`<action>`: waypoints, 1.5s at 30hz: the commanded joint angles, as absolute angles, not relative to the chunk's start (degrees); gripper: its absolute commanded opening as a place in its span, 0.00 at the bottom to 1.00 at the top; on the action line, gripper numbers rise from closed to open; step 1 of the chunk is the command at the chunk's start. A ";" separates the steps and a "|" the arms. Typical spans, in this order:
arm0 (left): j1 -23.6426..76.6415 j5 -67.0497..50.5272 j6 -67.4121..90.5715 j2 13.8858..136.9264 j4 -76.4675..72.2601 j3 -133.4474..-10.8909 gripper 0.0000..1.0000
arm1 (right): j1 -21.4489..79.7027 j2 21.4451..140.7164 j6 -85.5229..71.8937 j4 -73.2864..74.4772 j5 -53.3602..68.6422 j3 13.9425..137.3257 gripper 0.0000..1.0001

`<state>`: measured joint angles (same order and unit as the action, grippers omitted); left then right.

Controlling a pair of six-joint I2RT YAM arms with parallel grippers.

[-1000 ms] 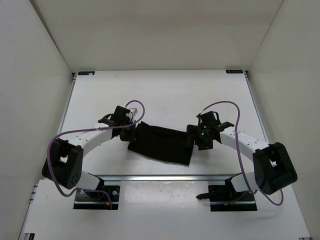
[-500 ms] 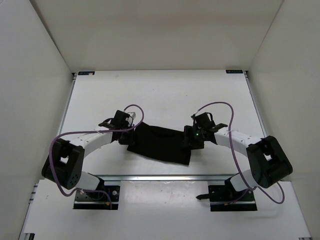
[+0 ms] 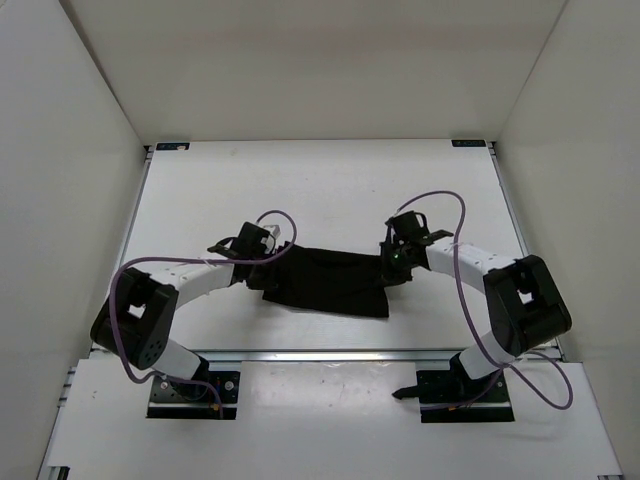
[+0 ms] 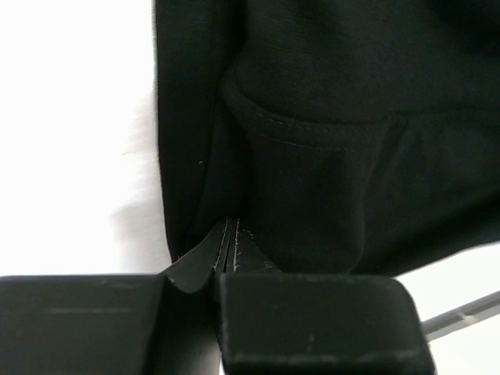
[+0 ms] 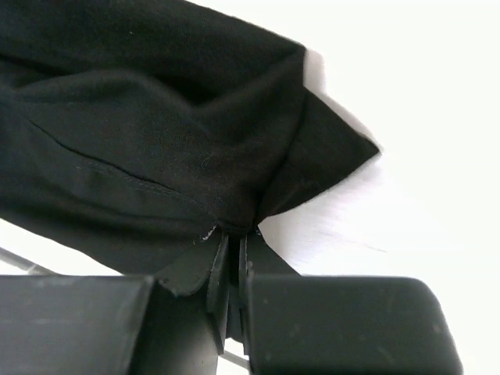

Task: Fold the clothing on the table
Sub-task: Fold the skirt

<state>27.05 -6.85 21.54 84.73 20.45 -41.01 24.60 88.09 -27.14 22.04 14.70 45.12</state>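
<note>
The clothing point(image 3: 330, 280) is a plain black garment lying partly folded across the middle of the white table point(image 3: 330, 190), stretched between the two arms. My left gripper point(image 3: 272, 262) is shut on its left edge; in the left wrist view the fabric point(image 4: 336, 156) runs straight into the closed tips of that gripper point(image 4: 230, 234). At the garment's right edge my right gripper point(image 3: 388, 265) is shut on the cloth. The right wrist view shows the fabric point(image 5: 148, 156) pinched between the tips of the right gripper point(image 5: 233, 238), with a loose corner point(image 5: 344, 144) sticking out to the right.
A metal rail point(image 3: 330, 355) runs along the table's near edge, just in front of the arm bases. White walls enclose the table on the left, back and right. Purple cables point(image 3: 455, 215) loop above each wrist.
The right gripper has moved in toward the garment's right edge and closed on it. That gripper has shifted slightly toward the back, and the cloth is drawn out about as wide as before.
</note>
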 commanded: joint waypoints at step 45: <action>28.39 -28.65 40.17 95.63 -1.42 -43.59 0.00 | 34.37 106.70 -24.96 34.01 27.51 92.98 0.68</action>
<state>29.54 -27.53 41.17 99.22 -3.40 -43.55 36.18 111.53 -23.88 36.38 25.52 89.93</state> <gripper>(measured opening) 0.067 0.623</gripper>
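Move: Both hands already pinch the skirt just above the table. The skirt's left end, where the right hand is taking the right end, is about 28 cm to its left and level fore and aft. The skirt's middle is some 15 cm left of the right hand and 15 cm right of the left, 1 cm farther out. Its near right corner lies about 8 cm back from the right hand, its far left corner 10 cm ahead and 5 cm right of the left. Still pinching the skirt's right end, the right hand lifts it up and forward about 10 cm each, then swings it left, back and down towards the left hand while turning some 20 degrees counter-clockwise; last it rises slightly, still going left, and opens partway. The left hand, staying shut and low on the left edge, slides about 11 cm right, its fingertips tipping farther right. ##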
